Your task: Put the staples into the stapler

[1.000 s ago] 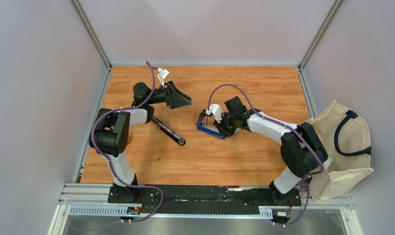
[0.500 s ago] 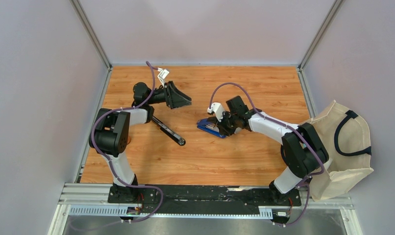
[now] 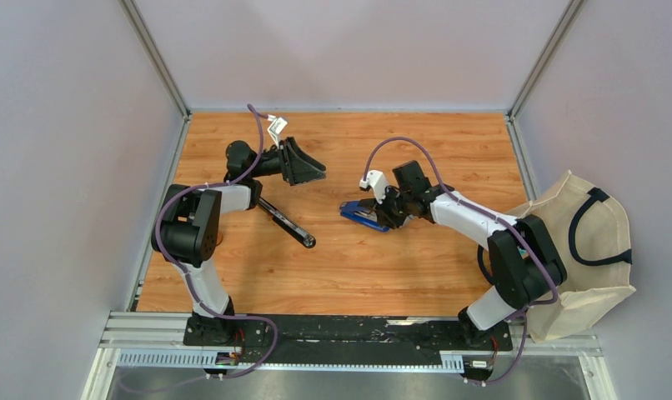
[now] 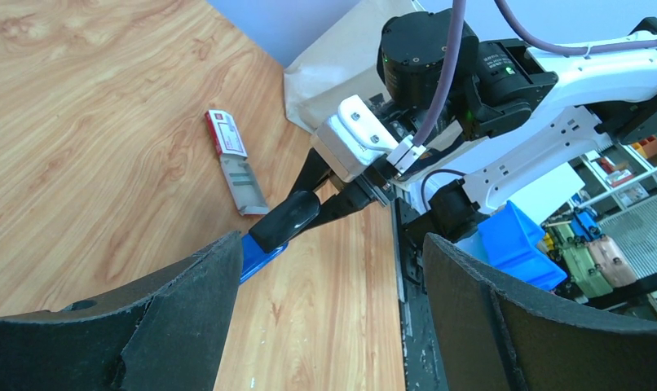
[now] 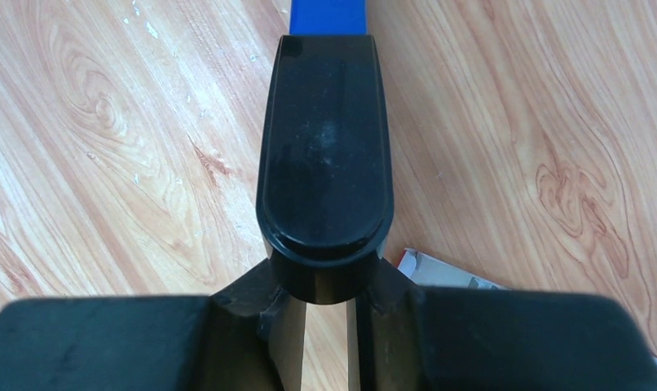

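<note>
The stapler [image 3: 359,214], with a blue base and a glossy black top, lies mid-table. My right gripper [image 3: 381,210] is shut on its near end. In the right wrist view the stapler's black top [image 5: 325,155] runs away from the right gripper [image 5: 325,285], whose fingers pinch its rounded end. The left wrist view shows the stapler [image 4: 286,220] held by the right gripper [image 4: 325,204]. The staples' small white box [image 4: 235,163], red-labelled and slid open, lies flat beyond it; a corner of the box [image 5: 447,273] shows beside the right fingers. My left gripper [image 3: 312,171] hovers open and empty to the stapler's left, its opening [image 4: 333,252] facing the stapler.
A slim black bar [image 3: 287,223] lies on the wood beside the left arm. A beige tote bag [image 3: 587,242] hangs off the table's right edge. Metal frame posts and grey walls close the table at the back and sides.
The right gripper has barely moved and still holds the stapler. The stapler, which stood open with one arm raised, now lies flat. The left arm has not moved.
</note>
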`<state>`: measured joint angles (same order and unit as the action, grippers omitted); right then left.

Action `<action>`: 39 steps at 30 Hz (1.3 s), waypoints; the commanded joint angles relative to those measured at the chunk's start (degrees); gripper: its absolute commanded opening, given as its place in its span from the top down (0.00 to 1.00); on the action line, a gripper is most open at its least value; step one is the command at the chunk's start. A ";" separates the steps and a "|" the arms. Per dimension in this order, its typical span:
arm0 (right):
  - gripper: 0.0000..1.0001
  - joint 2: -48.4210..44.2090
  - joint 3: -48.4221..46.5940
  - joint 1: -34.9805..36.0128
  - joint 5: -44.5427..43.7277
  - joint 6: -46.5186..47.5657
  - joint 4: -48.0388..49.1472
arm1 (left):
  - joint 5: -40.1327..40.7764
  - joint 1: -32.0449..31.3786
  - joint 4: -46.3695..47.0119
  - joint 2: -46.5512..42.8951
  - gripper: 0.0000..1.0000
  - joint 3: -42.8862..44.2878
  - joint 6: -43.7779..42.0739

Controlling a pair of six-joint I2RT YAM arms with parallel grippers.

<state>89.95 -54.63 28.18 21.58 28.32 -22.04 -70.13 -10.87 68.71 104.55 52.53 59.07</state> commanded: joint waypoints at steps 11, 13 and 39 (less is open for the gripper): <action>0.75 2.51 -2.06 0.03 -0.75 1.39 -0.46 | -0.80 0.15 3.80 -0.93 0.11 0.03 -0.27; 0.71 3.12 -2.06 0.20 -1.89 1.92 -0.63 | -0.71 0.15 3.80 -0.84 0.11 0.03 -0.27; 0.37 -9.79 1.90 0.29 -3.92 4.03 3.05 | -1.68 1.73 -1.96 -5.31 0.11 2.31 -3.67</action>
<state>82.61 -53.93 28.42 18.63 31.16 -22.20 -70.76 -10.74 69.01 104.44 52.56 59.70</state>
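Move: My right hand still pinches the front end of the blue stapler's raised black head; the stapler's middle lies about 4 cm to the left, 2 cm ahead and 3 cm below. The staple box is some 8 cm to the right, 4 cm ahead and 5 cm lower, and the black stapler about 24 cm to the left and 2 cm ahead. From my left hand, the blue stapler is roughly 10 cm to the right, 4 cm back and 19 cm down. I loosen my right fingers from the stapler's black head and sink about 2.5 cm with it towards the blue base, easing slightly right. Briefly pausing low while the fingers keep spreading, I then lift quickly some 6 cm straight up, fingers well apart, clear of the stapler, tipping them a little outward. ##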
